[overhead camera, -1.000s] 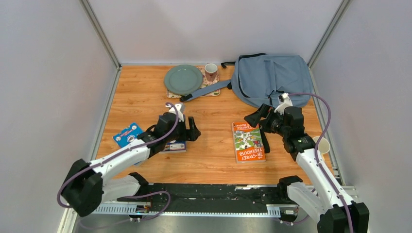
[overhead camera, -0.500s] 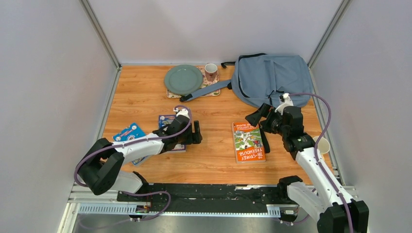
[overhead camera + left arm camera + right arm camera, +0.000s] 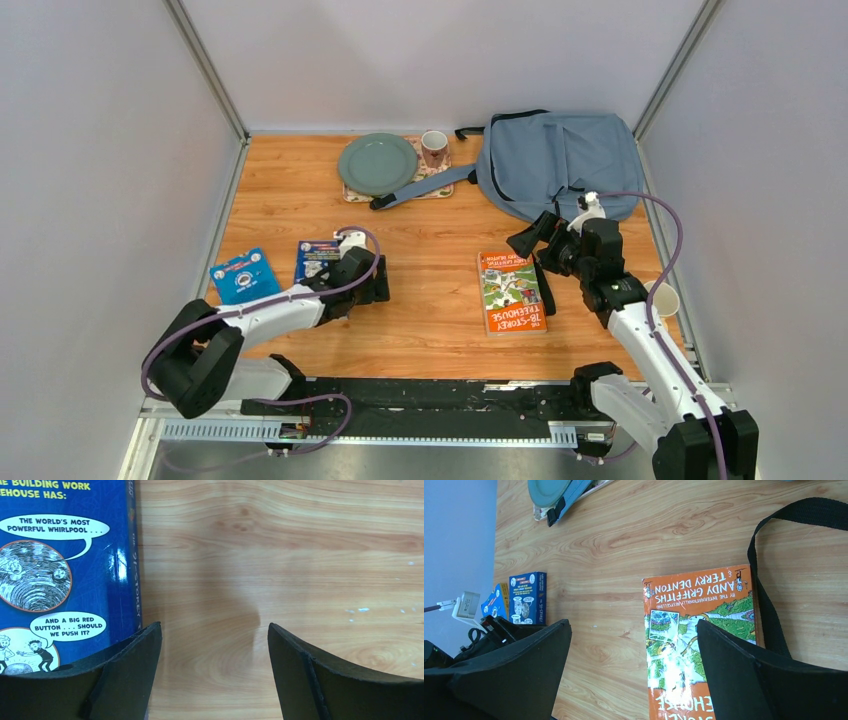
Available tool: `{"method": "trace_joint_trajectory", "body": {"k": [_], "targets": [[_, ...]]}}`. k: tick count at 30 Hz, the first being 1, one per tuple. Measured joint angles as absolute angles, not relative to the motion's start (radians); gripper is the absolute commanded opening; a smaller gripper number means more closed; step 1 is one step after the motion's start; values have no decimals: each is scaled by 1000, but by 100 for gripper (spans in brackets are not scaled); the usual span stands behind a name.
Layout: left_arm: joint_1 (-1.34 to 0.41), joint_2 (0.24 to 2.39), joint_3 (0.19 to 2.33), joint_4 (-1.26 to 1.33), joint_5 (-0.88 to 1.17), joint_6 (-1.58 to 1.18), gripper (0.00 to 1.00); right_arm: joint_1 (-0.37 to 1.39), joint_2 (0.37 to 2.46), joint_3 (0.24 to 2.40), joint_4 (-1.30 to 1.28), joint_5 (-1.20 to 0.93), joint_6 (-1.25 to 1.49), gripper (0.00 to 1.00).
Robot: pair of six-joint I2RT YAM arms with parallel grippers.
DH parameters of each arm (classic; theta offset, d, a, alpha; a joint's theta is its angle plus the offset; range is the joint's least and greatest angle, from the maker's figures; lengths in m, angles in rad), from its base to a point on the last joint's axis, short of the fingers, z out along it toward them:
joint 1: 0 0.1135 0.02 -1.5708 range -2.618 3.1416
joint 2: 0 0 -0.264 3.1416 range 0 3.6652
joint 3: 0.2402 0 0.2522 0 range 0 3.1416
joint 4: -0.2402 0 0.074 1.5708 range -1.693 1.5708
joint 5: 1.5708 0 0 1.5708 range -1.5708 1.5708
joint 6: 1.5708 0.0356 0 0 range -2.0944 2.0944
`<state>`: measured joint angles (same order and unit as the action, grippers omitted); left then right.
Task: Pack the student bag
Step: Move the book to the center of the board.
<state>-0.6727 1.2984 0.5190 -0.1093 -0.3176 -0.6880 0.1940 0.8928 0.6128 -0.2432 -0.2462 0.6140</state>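
The student bag [image 3: 560, 165], grey-blue with black straps, lies at the back right of the table. An orange book [image 3: 511, 292] lies in front of it. My right gripper [image 3: 535, 262] hovers open at that book's far right corner. In the right wrist view the orange book [image 3: 694, 630] shows between the open fingers, with a black bag strap [image 3: 769, 610] beside it. A blue book [image 3: 318, 260] lies left of centre. My left gripper [image 3: 378, 285] is open just right of it. In the left wrist view its left fingertip [image 3: 145, 645] overlaps the edge of the blue book [image 3: 65, 570], with bare wood between the fingers.
A second blue book lies left of the blue book. At the back, a green plate [image 3: 377, 163] sits on a mat beside a mug [image 3: 434, 148], and a grey bag strap [image 3: 425, 185] reaches toward them. A paper cup [image 3: 662, 298] stands at the right edge.
My left arm has swung left and drawn back. Both blue books now lie further left, with the right one still partly covered by the arm. The right arm has hardly moved.
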Motion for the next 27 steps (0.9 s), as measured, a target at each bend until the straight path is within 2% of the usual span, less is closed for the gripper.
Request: {"method": "trace_joint_trajectory", "body": {"k": [13, 27], "targets": [[-567, 1150, 421, -159, -340, -625, 87, 194, 898, 613, -244, -226, 630, 100], [-567, 928, 418, -173, -187, -546, 88, 194, 968, 613, -244, -171, 707, 100]]}}
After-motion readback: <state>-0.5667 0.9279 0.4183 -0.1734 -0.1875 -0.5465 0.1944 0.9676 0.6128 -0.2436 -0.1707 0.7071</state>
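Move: The dark blue book lies about 10 cm left of the left hand and 1 cm ahead, its spine already against the outside of the left finger, about level in height. The light-blue book is some 26 cm left, level fore and aft; the strap end is 20 cm ahead and 3 cm right. From the right hand, the orange book is about 5 cm back, 2 cm left and 14 cm down, the black strap 3 cm back and 4 cm right. With its fingers staying wide open, the left hand keeps pushing the dark blue book's spine with the outside of its left finger, sweeping about 5 cm left at table height and easing back slightly, then comes free of the book as it lifts nearly 5 cm and returns some 2.5 cm to the right. Late on, the open right hand sinks about 2 cm towards the orange book, tipping and turning clockwise a little without touching it. ##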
